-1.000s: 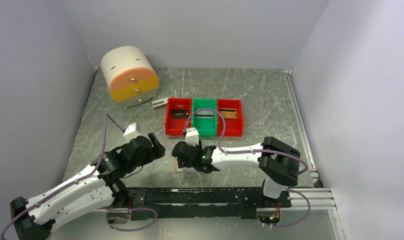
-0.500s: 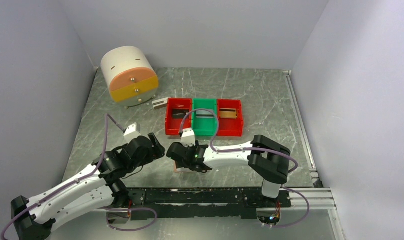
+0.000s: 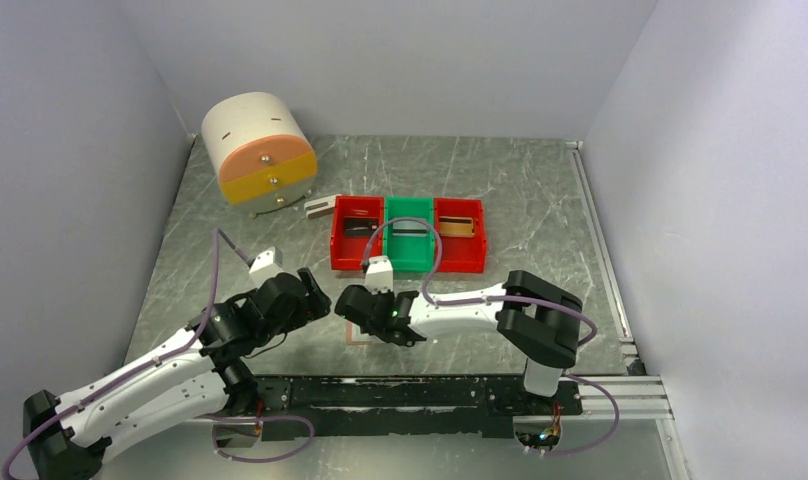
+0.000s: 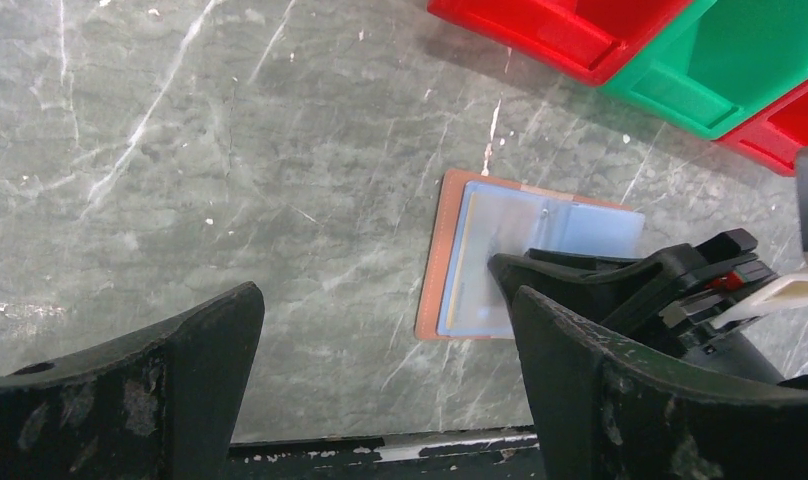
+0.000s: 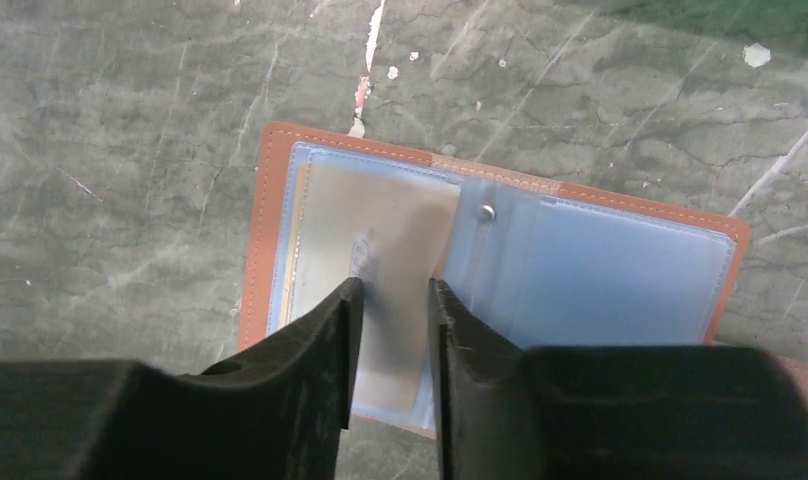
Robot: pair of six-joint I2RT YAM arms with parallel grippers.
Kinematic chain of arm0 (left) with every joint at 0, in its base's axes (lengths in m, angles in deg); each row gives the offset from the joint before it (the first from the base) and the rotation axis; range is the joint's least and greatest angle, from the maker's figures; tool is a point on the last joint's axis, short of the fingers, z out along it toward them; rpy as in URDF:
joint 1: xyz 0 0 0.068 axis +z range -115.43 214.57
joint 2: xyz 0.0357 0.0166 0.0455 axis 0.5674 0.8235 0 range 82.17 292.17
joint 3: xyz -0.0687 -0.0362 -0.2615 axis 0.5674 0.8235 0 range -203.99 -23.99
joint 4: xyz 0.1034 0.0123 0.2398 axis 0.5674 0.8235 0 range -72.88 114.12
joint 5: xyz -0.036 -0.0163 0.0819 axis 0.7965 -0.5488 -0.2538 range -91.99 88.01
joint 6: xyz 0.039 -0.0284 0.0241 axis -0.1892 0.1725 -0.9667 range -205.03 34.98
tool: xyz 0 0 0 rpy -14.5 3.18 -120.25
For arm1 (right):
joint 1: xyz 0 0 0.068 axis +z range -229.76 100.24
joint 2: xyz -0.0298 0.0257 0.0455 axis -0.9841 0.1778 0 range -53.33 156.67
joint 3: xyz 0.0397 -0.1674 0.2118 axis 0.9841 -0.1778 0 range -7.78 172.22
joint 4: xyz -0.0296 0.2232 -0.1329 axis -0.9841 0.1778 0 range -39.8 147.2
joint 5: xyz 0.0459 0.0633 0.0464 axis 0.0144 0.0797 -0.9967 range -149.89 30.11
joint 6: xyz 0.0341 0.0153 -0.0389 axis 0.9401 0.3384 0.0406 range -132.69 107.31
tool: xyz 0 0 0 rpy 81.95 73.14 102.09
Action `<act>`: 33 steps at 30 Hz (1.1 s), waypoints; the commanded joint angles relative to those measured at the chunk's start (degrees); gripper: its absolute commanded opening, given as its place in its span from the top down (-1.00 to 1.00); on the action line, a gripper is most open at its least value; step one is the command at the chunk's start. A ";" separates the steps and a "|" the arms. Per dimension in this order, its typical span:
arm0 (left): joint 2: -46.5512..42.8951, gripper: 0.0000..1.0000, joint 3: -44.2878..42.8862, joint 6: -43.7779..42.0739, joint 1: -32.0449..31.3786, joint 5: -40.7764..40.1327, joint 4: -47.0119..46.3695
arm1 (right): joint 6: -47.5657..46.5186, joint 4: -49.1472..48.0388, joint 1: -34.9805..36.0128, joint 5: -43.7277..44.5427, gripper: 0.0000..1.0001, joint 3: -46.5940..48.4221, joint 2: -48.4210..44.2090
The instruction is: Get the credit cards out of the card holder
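The card holder (image 5: 620, 270) lies open and flat on the table, tan-brown rim up, with pale blue pockets. A grey-white credit card (image 5: 380, 215) sits at its left pocket, and a yellow card edge (image 5: 295, 240) shows beside it. My right gripper (image 5: 395, 285) hovers right over the grey-white card, jaws narrowed with a small gap through which the card shows. From above, the right gripper (image 3: 352, 305) covers most of the card holder (image 3: 355, 335). My left gripper (image 4: 385, 300) stands wide open and empty, left of the card holder (image 4: 435, 270).
Red and green bins (image 3: 408, 235) stand in a row behind the holder, each with a card inside. A round white and orange drawer unit (image 3: 258, 148) is at the back left, with a small grey-white block (image 3: 320, 206) beside it. A black rail (image 3: 410, 390) runs along the near edge.
My right gripper shifted slightly left over the card holder and its jaws drew closer together. The left arm stayed still.
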 commanded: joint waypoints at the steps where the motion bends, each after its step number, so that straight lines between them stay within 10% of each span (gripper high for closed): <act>1: 1.44 -0.99 1.16 -0.97 -0.19 1.80 -2.37 | 0.97 -1.18 -0.54 -1.13 0.40 -3.78 0.03; 18: 11.10 -0.97 1.36 -5.22 -0.19 9.41 -11.30 | 2.46 -15.61 -6.61 -11.59 0.98 -14.80 -5.70; 33: 15.25 -0.96 2.37 -6.33 -0.20 14.95 -19.19 | 6.86 -38.91 -13.17 -22.24 1.00 -31.11 -12.55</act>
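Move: Just under the right fingertips lies the card in the holder's left sleeve, its middle level ahead, about 1 cm to the left and 1 cm down; the holder's spine is roughly 3 cm to the right, also level ahead. The green bin sits some 18 cm ahead and 8 cm right, the left red bin 18 cm ahead and 3 cm left. From the left hand, the card is about 9 cm right, level ahead, 9 cm below. Closing from about a third open to shut, the right fingers slide some 3 cm to the right, low over the left sleeve, from above the card towards the spine, while the wrist rolls about 30 degrees, left side up. The left hand, wide open, comes down about 3.5 cm, then mostly right, 5.5 cm in all, towards the holder without touching it. ##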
